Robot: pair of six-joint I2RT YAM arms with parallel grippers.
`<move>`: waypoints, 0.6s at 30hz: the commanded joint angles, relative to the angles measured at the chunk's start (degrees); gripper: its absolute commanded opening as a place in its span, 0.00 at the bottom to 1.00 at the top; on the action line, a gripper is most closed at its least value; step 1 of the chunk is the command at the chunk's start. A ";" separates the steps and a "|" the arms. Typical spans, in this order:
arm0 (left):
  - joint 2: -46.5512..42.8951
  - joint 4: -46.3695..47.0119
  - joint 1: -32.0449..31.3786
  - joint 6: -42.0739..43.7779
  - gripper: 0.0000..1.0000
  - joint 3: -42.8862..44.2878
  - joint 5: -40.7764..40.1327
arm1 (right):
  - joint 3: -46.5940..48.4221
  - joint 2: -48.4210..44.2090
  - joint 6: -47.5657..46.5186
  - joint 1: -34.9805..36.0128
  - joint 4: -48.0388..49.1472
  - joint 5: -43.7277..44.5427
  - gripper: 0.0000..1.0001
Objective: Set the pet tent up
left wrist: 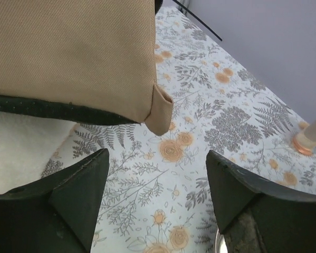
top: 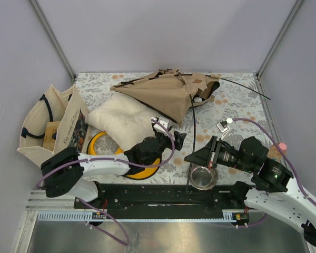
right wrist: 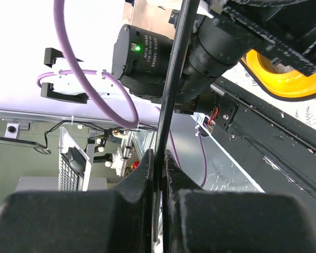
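The pet tent lies collapsed at the back middle of the table, tan canvas with a black floor edge. One thin black pole runs from it toward the near edge, and my right gripper is shut on it. In the right wrist view the pole passes straight between the pressed jaws of that gripper. My left gripper hovers just in front of the tent's near corner. In the left wrist view this gripper is open over bare tablecloth, with the tan canvas corner and its small pocket just beyond the fingertips.
A cream tote bag stands at the left. A white fluffy cushion lies beside the tent, partly over a yellow ring. A metal bowl sits at the near edge under the right arm. Another black pole sticks out at the back right.
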 commanded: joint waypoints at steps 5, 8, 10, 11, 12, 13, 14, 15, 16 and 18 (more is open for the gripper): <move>5.42 8.53 0.18 4.01 0.63 6.13 -4.43 | 3.99 0.35 -0.31 0.09 5.24 3.91 0.00; 6.83 8.35 0.70 4.27 0.59 7.54 -4.00 | 4.26 0.70 -0.23 0.09 5.24 3.82 0.00; 7.53 7.65 0.96 4.54 0.54 8.77 -3.91 | 4.08 0.52 0.04 0.09 5.41 3.91 0.00; 7.97 7.30 1.05 4.80 0.52 8.95 -4.08 | 3.99 0.44 0.21 0.09 5.50 3.82 0.00; 8.15 7.29 1.14 4.89 0.50 9.21 -4.17 | 3.91 0.35 0.21 0.09 5.59 3.91 0.00; 8.32 7.03 1.40 4.89 0.46 9.22 -4.08 | 3.82 0.17 0.30 0.09 5.50 3.82 0.00; 8.41 6.94 1.75 4.71 0.44 9.22 -4.00 | 3.64 -0.09 0.39 0.09 5.59 3.91 0.00; 8.50 7.03 2.02 4.45 0.44 9.04 -3.21 | 3.55 -0.27 0.39 0.09 5.59 4.09 0.00; 8.67 6.94 2.20 4.27 0.44 9.13 -2.86 | 3.38 -0.44 0.39 0.09 5.50 4.26 0.00; 9.11 6.68 2.46 4.27 0.44 8.95 -2.42 | 3.12 -0.79 0.48 0.09 5.59 4.88 0.00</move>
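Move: The tent's loose lower corner hangs in front of the left hand, about 6 cm ahead and 3 cm to its right, at nearly its own height. From the left hand, the metal bowl sits some 13 cm back, 9 cm right and 14 cm lower, and the white cushion some 9 cm ahead, 23 cm left and 13 cm lower. From the right hand, the tent corner is about 20 cm ahead, straight in line sideways, and some 12 cm below. With the black pole still pinched in the right fingers, which rise only about a centimetre, the left hand heads forward and somewhat right towards the tent's lower corner, about 4 cm in all, lifting slightly near the end. Its fingers tip up a touch and close from wide to about half open around the corner's line; a touch on the cloth can't be made out. ##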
